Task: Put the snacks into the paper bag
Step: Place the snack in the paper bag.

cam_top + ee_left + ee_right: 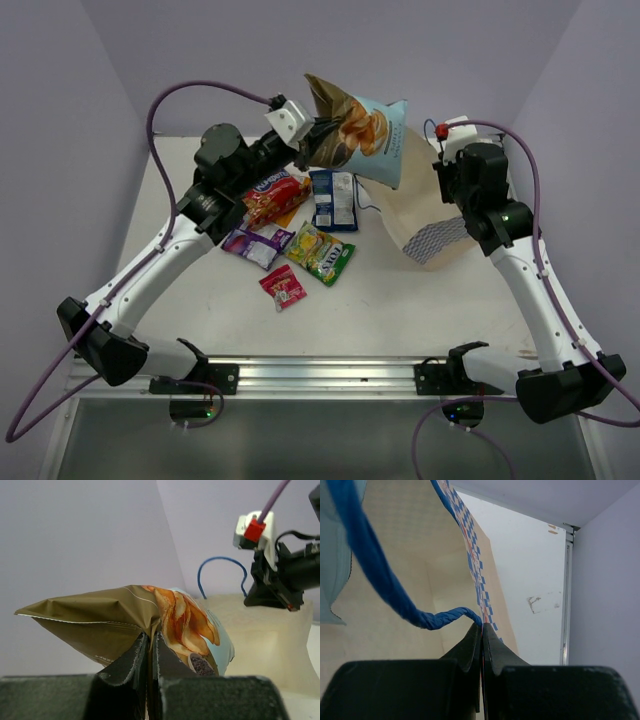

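Observation:
My left gripper (318, 137) (150, 638) is shut on the light-blue and brown chip bag (365, 132) (125, 615), held in the air just left of the paper bag's mouth. The tan paper bag (432, 218) (272, 640) (410, 545) with zigzag sides stands at the back right. My right gripper (444, 178) (481, 627) is shut on its rim beside the blue cord handle (380, 580). On the table lie a red packet (272, 194), a dark blue one (333, 200), a purple one (257, 243), a yellow-green one (320, 252) and a tiny pink-red one (283, 287).
Purple walls close in at the back and on both sides. A metal rail (330, 372) with the arm bases runs along the near edge. The right arm's wrist (280, 580) hangs over the bag, close to the chip bag.

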`<state>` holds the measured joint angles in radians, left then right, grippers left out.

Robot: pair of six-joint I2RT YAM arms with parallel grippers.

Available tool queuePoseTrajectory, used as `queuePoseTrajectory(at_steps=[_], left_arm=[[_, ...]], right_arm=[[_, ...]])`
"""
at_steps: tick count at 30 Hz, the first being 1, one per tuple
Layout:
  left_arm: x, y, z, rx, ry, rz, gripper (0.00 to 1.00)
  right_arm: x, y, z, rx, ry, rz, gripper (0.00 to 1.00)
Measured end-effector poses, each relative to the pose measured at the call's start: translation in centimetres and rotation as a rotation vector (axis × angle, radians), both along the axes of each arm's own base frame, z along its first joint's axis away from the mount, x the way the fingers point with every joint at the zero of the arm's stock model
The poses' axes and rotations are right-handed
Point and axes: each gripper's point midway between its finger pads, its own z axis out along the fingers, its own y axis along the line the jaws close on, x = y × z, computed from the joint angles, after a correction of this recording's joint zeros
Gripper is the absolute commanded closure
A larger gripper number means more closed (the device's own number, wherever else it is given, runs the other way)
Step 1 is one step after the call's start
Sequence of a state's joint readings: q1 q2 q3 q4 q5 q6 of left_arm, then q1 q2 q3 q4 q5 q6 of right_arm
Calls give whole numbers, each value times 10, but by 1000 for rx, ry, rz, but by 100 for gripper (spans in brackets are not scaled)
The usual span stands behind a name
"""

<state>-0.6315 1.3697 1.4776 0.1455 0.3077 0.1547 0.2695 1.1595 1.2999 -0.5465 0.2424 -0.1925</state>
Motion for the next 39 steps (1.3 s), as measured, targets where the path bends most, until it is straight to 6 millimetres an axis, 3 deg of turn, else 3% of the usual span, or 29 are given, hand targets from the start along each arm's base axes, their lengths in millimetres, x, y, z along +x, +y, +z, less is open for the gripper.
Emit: queuePoseTrajectory(at_steps=[9,16,21,29,39], left_arm=[[-23,-16,-56,193,17,-70,100],[-47,-35,-63,231,-5,-187,100],[-62,-61,-72,237,-8,-262,100],[-71,-112,-116,267,35,-319,100],[-85,-148,-140,257,19,-361,100]], right_arm=[[4,1,-5,-6,21,-1,100],[5,3,-1,-2,22,7,100],[8,8,-5,10,36,21,100],[10,13,-8,50,44,21,100],[13,23,-18,121,86,19,100]])
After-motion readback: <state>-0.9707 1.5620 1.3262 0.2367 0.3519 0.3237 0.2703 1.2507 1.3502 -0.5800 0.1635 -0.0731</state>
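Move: The left hand holds the blue-and-brown snack bag. The paper bag's middle lies roughly 22 cm to this hand's right, about level ahead and some 33 cm lower. On the table about 47 cm below, the green packet is 4 cm back and straight beneath sideways, while the dark blue packet is 7 cm ahead and 3 cm right. From the right hand, already on the handle, the paper bag's middle is some 3 cm back, 4 cm left and 17 cm down. Sinking and drawing back at first, then swinging right and further down, the left hand carries the still-pinched snack bag to the paper bag's mouth, about 15 cm right and 14 cm down overall. Its fingers swing clockwise some 20 degrees and tip downward about 15. The right hand keeps its grip on the handle, easing about 2 cm left and 2 cm down. ##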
